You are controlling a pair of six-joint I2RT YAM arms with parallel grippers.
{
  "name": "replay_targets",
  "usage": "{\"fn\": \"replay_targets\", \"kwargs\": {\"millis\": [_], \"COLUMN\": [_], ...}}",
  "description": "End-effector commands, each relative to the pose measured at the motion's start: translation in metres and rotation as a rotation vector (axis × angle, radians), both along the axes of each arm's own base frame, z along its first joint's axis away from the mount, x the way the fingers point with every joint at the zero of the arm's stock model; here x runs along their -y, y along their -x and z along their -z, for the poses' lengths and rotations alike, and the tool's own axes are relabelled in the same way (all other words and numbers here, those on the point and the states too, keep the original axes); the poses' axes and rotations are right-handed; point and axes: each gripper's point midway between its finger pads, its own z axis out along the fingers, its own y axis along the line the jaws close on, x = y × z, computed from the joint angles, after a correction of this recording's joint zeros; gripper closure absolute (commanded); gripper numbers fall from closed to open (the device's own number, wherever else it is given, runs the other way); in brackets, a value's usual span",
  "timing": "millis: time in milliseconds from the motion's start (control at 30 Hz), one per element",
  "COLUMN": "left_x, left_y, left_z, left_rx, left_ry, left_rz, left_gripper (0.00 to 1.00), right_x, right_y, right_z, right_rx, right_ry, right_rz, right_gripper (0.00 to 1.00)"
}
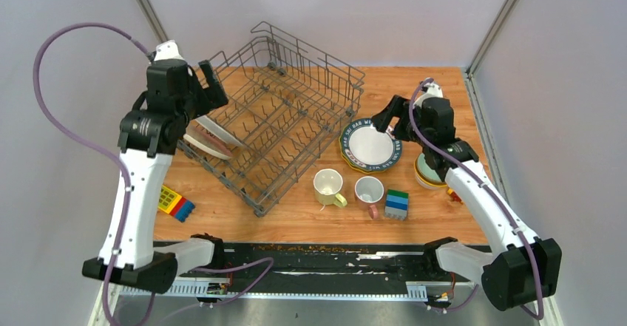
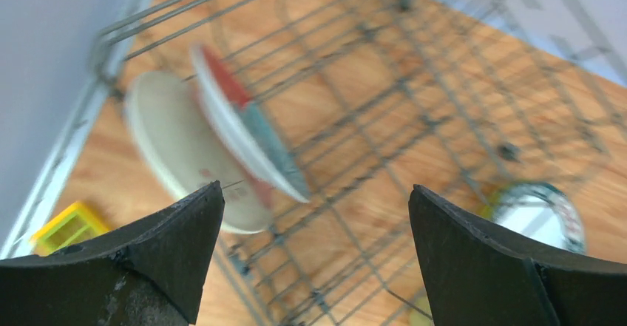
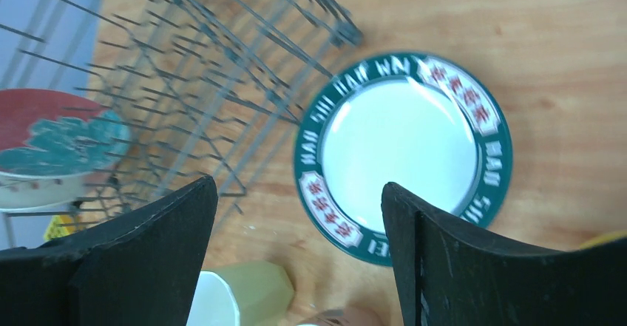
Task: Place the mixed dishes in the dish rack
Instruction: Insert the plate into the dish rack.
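The dish rack is a grey wire basket at centre left. Two plates lean between its tines at the left end; the left wrist view shows a red-and-teal plate and a cream one behind it. My left gripper hovers open above them, holding nothing. My right gripper is open over the patterned-rim plate, which lies stacked on a yellow-rimmed plate. A pale yellow mug and a white pink-handled mug stand in front.
Stacked green-blue toy blocks stand right of the mugs. Bowls are partly hidden under the right arm. A yellow toy block lies left of the rack. Grey walls close in on both sides and the back.
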Motion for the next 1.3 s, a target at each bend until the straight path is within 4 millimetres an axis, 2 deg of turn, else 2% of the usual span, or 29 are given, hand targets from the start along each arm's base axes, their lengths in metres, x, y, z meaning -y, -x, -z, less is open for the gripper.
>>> {"fn": "replay_targets", "kwargs": {"millis": [0, 67, 200, 367, 533, 600, 733, 933, 1133, 1267], "left_x": [0.076, 0.114, 0.162, 0.204, 0.254, 0.268, 0.277, 0.276, 0.267, 0.265], "left_y": [-0.002, 0.007, 0.013, 0.015, 0.032, 0.034, 0.038, 0.043, 0.041, 0.041], "left_z": [-0.046, -0.047, -0.038, -0.019, 0.003, 0.013, 0.025, 0.044, 0.065, 0.070], "left_rx": [0.246, 0.258, 0.238, 0.203, 0.173, 0.160, 0.139, 0.101, 0.036, 0.019], "left_ry": [0.117, 0.134, 0.111, 0.040, 0.022, -0.002, -0.049, -0.072, -0.128, -0.136], "left_rz": [0.332, 0.455, 0.594, 0.699, 0.831, 0.850, 0.856, 0.854, 0.822, 0.808], "left_gripper": [0.00, 0.00, 0.00, 0.00, 0.00, 0.00, 0.00, 0.00, 0.00, 0.00], "right_x": [0.015, 0.017, 0.023, 0.030, 0.038, 0.040, 0.043, 0.051, 0.057, 0.061], "right_y": [0.000, 0.004, 0.008, 0.010, 0.011, 0.010, 0.009, 0.006, 0.005, 0.007], "right_z": [0.038, 0.054, 0.071, 0.088, 0.105, 0.111, 0.126, 0.148, 0.158, 0.162], "right_rx": [-0.075, -0.115, -0.158, -0.212, -0.258, -0.277, -0.329, -0.386, -0.423, -0.443], "right_ry": [-0.007, -0.017, -0.021, -0.047, -0.049, -0.049, -0.055, -0.022, 0.008, 0.033], "right_rz": [0.089, 0.103, 0.126, 0.157, 0.188, 0.193, 0.202, 0.240, 0.273, 0.287], "right_gripper": [0.17, 0.17, 0.18, 0.21, 0.24, 0.26, 0.30, 0.36, 0.40, 0.41]}}
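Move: The top plate of the stack, green-rimmed, lies nearly under the right hand: about 3 cm ahead, 1 cm left, 22 cm below. From that hand the yellow mug is some 13 cm left and 8 cm back, the bowls 17 cm right and 4 cm back. From the left hand the plate is about 45 cm right, 4 cm ahead, 34 cm down; the rack's middle is 13 cm right, 9 cm ahead, and the racked plates 5 cm ahead, 3 cm left. Swing the open, empty left gripper some 27 cm to the right, away from the racked plates and across the rack towards the plate stack, turning it about 50 degrees clockwise; let it rise slightly, then sink. Meanwhile lower the right gripper about 16 cm beside the plate's right-hand side, easing it 5 cm right, tipping its fingers down some 25 degrees and partly closing them, still empty. ##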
